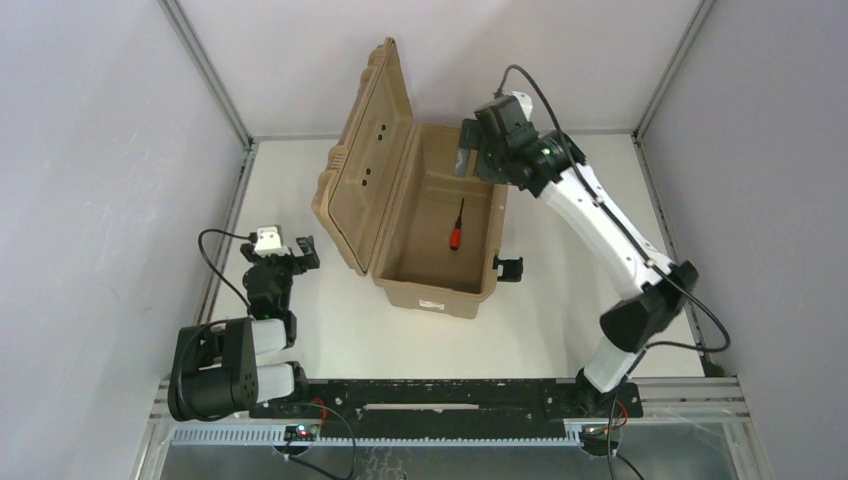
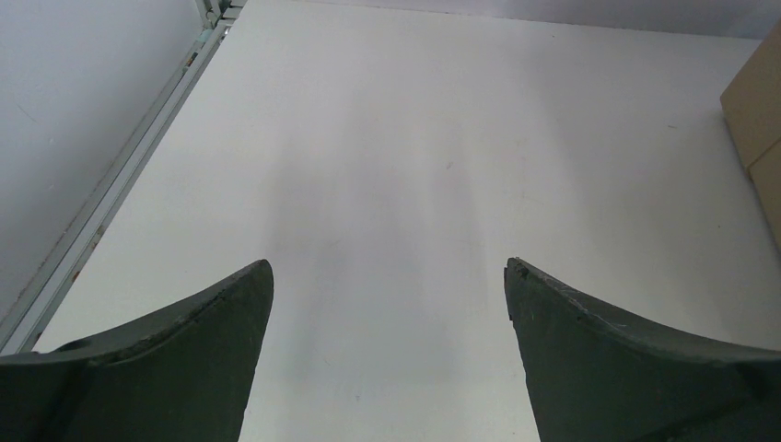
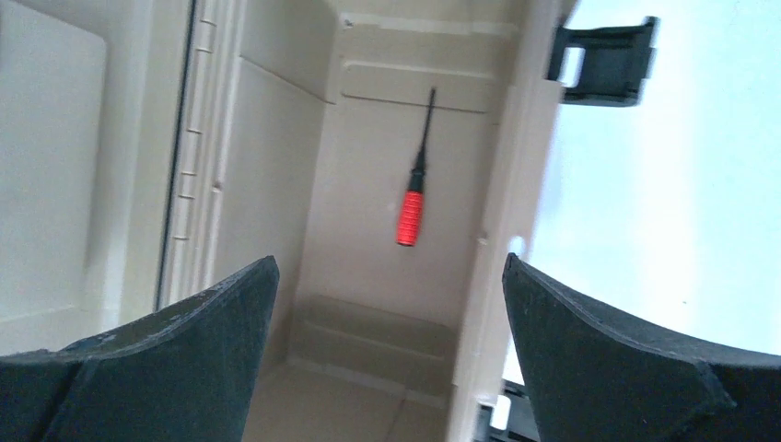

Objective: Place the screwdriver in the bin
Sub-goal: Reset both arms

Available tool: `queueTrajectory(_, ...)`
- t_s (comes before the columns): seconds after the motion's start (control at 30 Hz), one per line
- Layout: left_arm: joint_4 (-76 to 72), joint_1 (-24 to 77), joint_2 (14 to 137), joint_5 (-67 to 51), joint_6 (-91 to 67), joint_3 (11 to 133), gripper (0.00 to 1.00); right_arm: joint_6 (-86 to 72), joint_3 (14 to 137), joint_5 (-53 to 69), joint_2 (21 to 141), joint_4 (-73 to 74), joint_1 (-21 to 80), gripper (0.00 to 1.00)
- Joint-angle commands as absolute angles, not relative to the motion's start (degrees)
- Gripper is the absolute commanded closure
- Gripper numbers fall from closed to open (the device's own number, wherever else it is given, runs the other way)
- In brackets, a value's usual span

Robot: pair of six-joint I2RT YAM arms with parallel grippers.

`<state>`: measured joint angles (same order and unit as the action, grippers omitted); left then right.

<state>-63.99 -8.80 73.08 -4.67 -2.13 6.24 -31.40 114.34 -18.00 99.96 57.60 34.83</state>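
The tan bin (image 1: 433, 296) stands in the middle of the table with its ribbed lid (image 1: 368, 150) swung open to the left. On the bin's floor lies the red-handled screwdriver (image 1: 456, 231), its thin dark shaft pointing to the far side. My right gripper (image 1: 468, 160) hovers open above the bin's far right corner, empty. In the right wrist view the screwdriver (image 3: 411, 214) lies free on the floor of the bin (image 3: 368, 166), well beyond my spread fingers (image 3: 589, 350). My left gripper (image 1: 290, 252) rests open and empty at the table's left, away from the bin.
A black latch (image 1: 509, 268) sticks out from the bin's right side; it shows as the latch (image 3: 603, 60) in the right wrist view. Metal frame rails (image 1: 225, 230) edge the white table. The left wrist view shows bare tabletop (image 2: 387, 184) and the bin's corner (image 2: 760, 110).
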Motion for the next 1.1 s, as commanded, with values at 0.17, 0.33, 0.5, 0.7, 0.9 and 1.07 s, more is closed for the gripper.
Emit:
queueTrajectory(0.17,-65.8,-8.5,72.2,-4.4,-2.1,8.4,0.00,-23.3,87.9,-16.1,78.2,38.3,26.1,0.00)
queueTrajectory(0.33,-65.8,-8.5,72.2,-4.4,-2.1,8.5,0.00,-20.8,77.4,-14.4,69.0,33.3,20.6,0.00)
queueTrajectory(0.5,-65.8,-8.5,72.2,-4.4,-2.1,8.5,0.00,-19.0,69.2,-17.0,63.4,31.6,17.5,0.00)
queueTrajectory(0.7,-65.8,-8.5,72.2,-4.4,-2.1,8.5,0.00,-17.1,60.1,-16.6,58.9,25.9,16.8,0.00)
queueTrajectory(0.9,-65.8,-8.5,72.3,-4.4,-2.2,8.4,0.00,-15.5,50.4,-15.6,54.7,18.9,16.8,0.01)
queueTrajectory(1.07,-66.3,-8.5,72.4,-4.3,-2.1,8.5,0.00,-16.2,45.6,-16.4,52.9,15.3,16.7,0.00)
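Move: The emptied right hand hovers high over the bin; the bare table it heads for is some 17 cm to its right, 7 cm back and 28 cm down. The screwdriver on the bin floor is about 3 cm ahead, 4 cm left and 25 cm below. The bin's near latch is roughly 5 cm back, 4 cm right and 14 cm down. From the left hand, the screwdriver is around 34 cm right, 6 cm ahead and 9 cm lower. The open right hand sweeps about 17 cm right off the bin, drawing back, then sinks beside it. ##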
